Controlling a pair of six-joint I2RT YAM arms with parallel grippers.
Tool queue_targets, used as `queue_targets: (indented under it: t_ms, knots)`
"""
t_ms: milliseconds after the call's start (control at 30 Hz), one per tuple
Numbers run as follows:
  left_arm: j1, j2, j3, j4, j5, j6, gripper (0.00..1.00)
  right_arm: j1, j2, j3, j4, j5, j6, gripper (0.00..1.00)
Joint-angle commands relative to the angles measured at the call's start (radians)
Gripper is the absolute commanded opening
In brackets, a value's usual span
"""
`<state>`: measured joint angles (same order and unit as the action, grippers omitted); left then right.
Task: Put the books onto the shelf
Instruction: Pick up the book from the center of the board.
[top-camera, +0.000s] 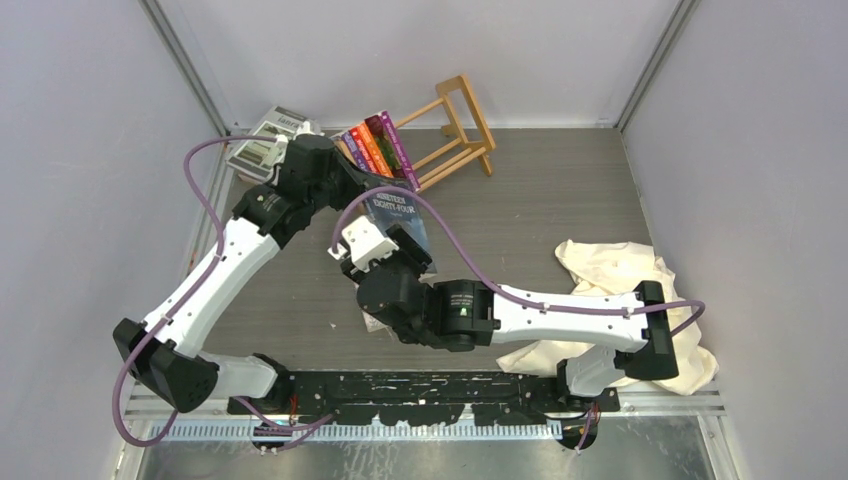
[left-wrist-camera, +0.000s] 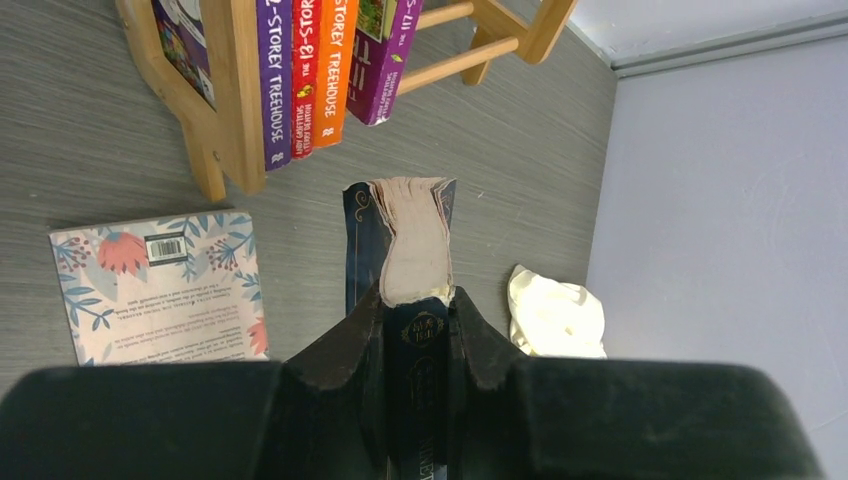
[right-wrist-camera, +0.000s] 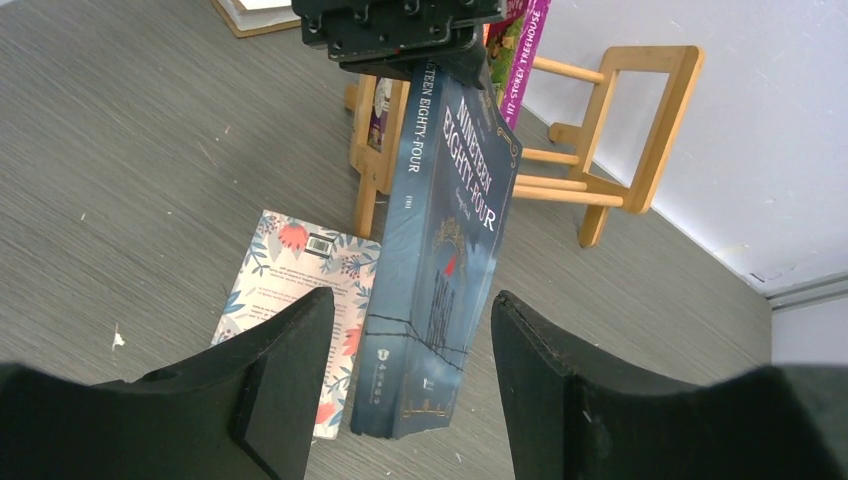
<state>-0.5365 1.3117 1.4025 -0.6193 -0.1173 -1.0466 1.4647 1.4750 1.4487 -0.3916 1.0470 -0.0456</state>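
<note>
A dark blue book (right-wrist-camera: 450, 220) titled Nineteen Eighty-Four hangs upright above the table, just in front of the shelf (top-camera: 462, 128). My left gripper (left-wrist-camera: 418, 315) is shut on its spine at the top end. My right gripper (right-wrist-camera: 410, 302) is open, and its fingers (right-wrist-camera: 285, 370) stand on either side of the book's lower end without touching it. Purple, red, orange and magenta books (left-wrist-camera: 320, 70) lean on the light-wood shelf (left-wrist-camera: 225, 110). A pink floral book (left-wrist-camera: 160, 285) lies flat on the table beside the shelf's near end frame.
Grey and white books (top-camera: 262, 140) lie at the back left corner behind my left arm. A crumpled cream cloth (top-camera: 620, 285) lies at the right, partly under my right arm. Walls close in the table at the back and both sides.
</note>
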Motion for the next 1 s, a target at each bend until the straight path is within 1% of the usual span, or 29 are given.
queue_targets:
  t_ms: [0,233,433,500,633,700,767,967]
  knots:
    - [-0.016,-0.063,0.068,0.087,-0.032,-0.004,0.00,-0.003,0.029,0.073,-0.034,0.029,0.045,0.64]
    - [-0.046,-0.074,0.092,0.073,-0.059,0.020,0.00,-0.041,0.059,0.108,-0.089,0.025,0.109,0.66]
    - [-0.070,-0.095,0.096,0.062,-0.085,0.035,0.00,-0.073,0.067,0.121,-0.100,0.004,0.120,0.65]
    - [-0.075,-0.102,0.096,0.059,-0.093,0.039,0.00,-0.083,0.076,0.131,-0.110,-0.006,0.123,0.65]
    - [-0.085,-0.109,0.099,0.057,-0.108,0.045,0.00,-0.100,0.105,0.170,-0.150,-0.027,0.141,0.59]
    - [-0.092,-0.110,0.101,0.057,-0.117,0.046,0.00,-0.104,0.123,0.192,-0.173,-0.030,0.151,0.54]
    - [-0.096,-0.110,0.102,0.057,-0.127,0.048,0.00,-0.107,0.139,0.213,-0.196,-0.031,0.163,0.46]
    - [-0.109,-0.112,0.107,0.070,-0.150,0.052,0.00,-0.126,0.157,0.243,-0.270,-0.018,0.212,0.11]
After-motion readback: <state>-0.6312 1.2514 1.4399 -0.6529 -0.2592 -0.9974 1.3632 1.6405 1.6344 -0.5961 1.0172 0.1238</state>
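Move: The Nineteen Eighty-Four book, already pinched by its far spine end in my left hand, has its middle about 7 cm ahead of my open right hand, 2 cm left and 5 cm lower. From my right hand the flowered book lies 3 cm ahead, 8 cm left and far below, and the shelved books some 28 cm ahead, 7 cm left. From my left hand the held book's middle is about 6 cm back, 6 cm right and 6 cm lower. I slide my open right hand about 3.5 cm forward and 2 cm down so the near part of the hanging book's spine comes between its fingers, then close them to pinch the book across its thickness. Meanwhile my left hand keeps its grip and brings the book some 3 cm up and 2 cm back towards my right, fingers tipping up slightly. ##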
